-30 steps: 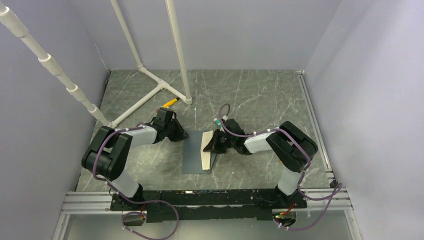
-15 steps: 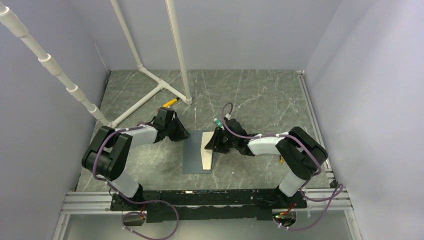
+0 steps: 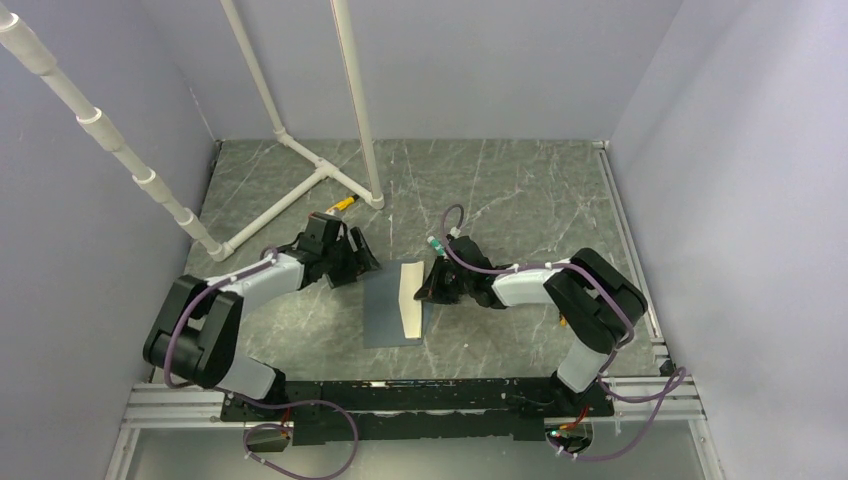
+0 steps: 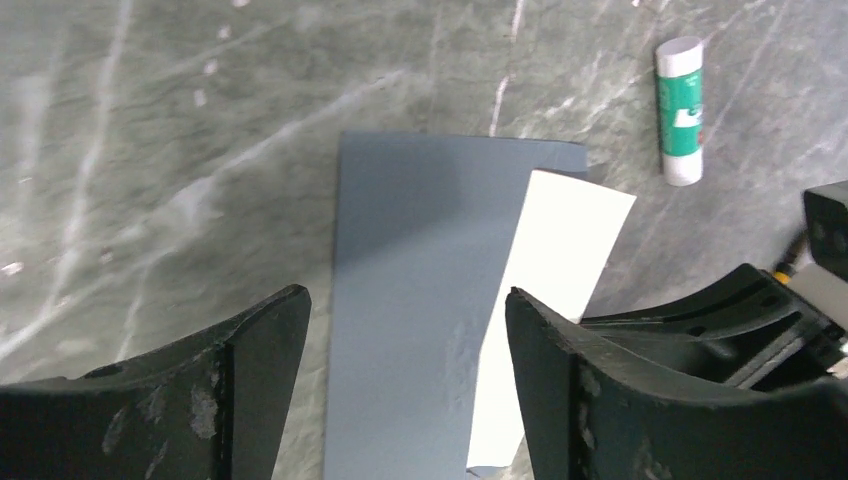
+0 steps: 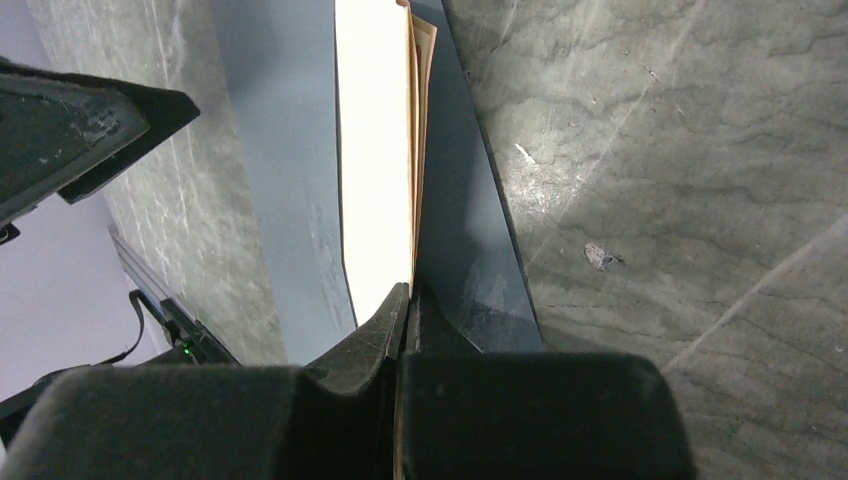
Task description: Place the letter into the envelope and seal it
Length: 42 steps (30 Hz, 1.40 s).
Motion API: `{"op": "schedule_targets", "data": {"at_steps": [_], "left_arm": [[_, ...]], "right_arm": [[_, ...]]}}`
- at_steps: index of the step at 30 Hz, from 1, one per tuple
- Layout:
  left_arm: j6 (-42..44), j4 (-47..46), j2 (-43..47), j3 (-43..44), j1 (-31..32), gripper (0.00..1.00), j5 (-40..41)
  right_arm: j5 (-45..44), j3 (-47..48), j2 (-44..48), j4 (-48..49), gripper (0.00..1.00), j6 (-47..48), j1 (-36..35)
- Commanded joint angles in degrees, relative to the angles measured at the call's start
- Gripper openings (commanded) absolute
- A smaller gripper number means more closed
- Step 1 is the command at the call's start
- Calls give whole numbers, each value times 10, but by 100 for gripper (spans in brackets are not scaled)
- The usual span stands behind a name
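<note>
The slate-grey envelope [image 3: 385, 312] lies flat on the table between the two arms. The letter [image 3: 410, 297], bright pale on its face and tan along its edge [image 5: 420, 90], stands tilted up along the envelope's right side. My right gripper [image 3: 424, 290] is shut on the letter's right edge; a thin tan line shows between its pressed fingertips [image 5: 408, 295]. My left gripper [image 4: 405, 297] is open just above the envelope's [image 4: 420, 250] left edge, with nothing between its fingers. The letter [image 4: 555, 260] shows as a white strip beside the left gripper's right finger.
A green-and-white glue stick [image 4: 680, 110] lies just beyond the envelope, near the right wrist [image 3: 436, 243]. A white pipe frame [image 3: 300, 190] stands at the back left with a small yellow object [image 3: 340, 206] beside it. Grey walls close in the marble table.
My left gripper has opened and risen slightly. My right gripper opened briefly, then shut again on the letter's edge.
</note>
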<state>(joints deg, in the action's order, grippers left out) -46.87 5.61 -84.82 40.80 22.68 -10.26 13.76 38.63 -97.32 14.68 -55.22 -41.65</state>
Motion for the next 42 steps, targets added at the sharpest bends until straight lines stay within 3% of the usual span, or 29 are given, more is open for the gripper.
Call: {"op": "schedule_targets", "data": {"at_steps": [1,10,17,24,32,42], "left_arm": [[32,109,42,3,-2,78,76],[-36,83,47,-86,14,67,26],[-59,1,-4,-111,18,57,-29],[-54,-13,-42,-107,18,53,-21],[-35,82,10,-84,18,55,81],[-24,92,-21,-66,29,56,92]], "right_arm": [[-6,-3,-21,-20,0,9,0],[33,-3,-34,11,0,3,1],[80,7,-73,47,0,6,1],[77,34,-84,15,0,27,1],[-6,1,2,-53,0,26,1],[29,21,-11,-64,0,47,1]]}}
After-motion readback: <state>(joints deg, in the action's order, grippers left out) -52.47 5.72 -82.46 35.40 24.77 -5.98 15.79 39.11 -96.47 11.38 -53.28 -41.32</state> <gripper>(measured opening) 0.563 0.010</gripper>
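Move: The right hand already pinches the right long edge of the folded letter, whose middle is about 1 cm to its left, level ahead and 1 cm below; the envelope's middle lies some 4 cm to its left and 1 cm back, the glue stick about 11 cm ahead and 4 cm right. From the open left hand, the envelope's middle is roughly 6 cm back, 6 cm right and 4 cm down, the letter 10 cm right and 6 cm back. Still shut on the letter's right edge and staying at one low height, the right hand works it about 2 cm left across the envelope while its left side rises and it turns slightly counter-clockwise, then comes back right, finishing just under 1 cm nearer the base. The left hand sweeps back some 4 cm and outward to the left while sinking about 2 cm, then comes right and a little forward low by the envelope's left side as its fingers narrow from wide to about half open, and last eases about 1 cm left. ##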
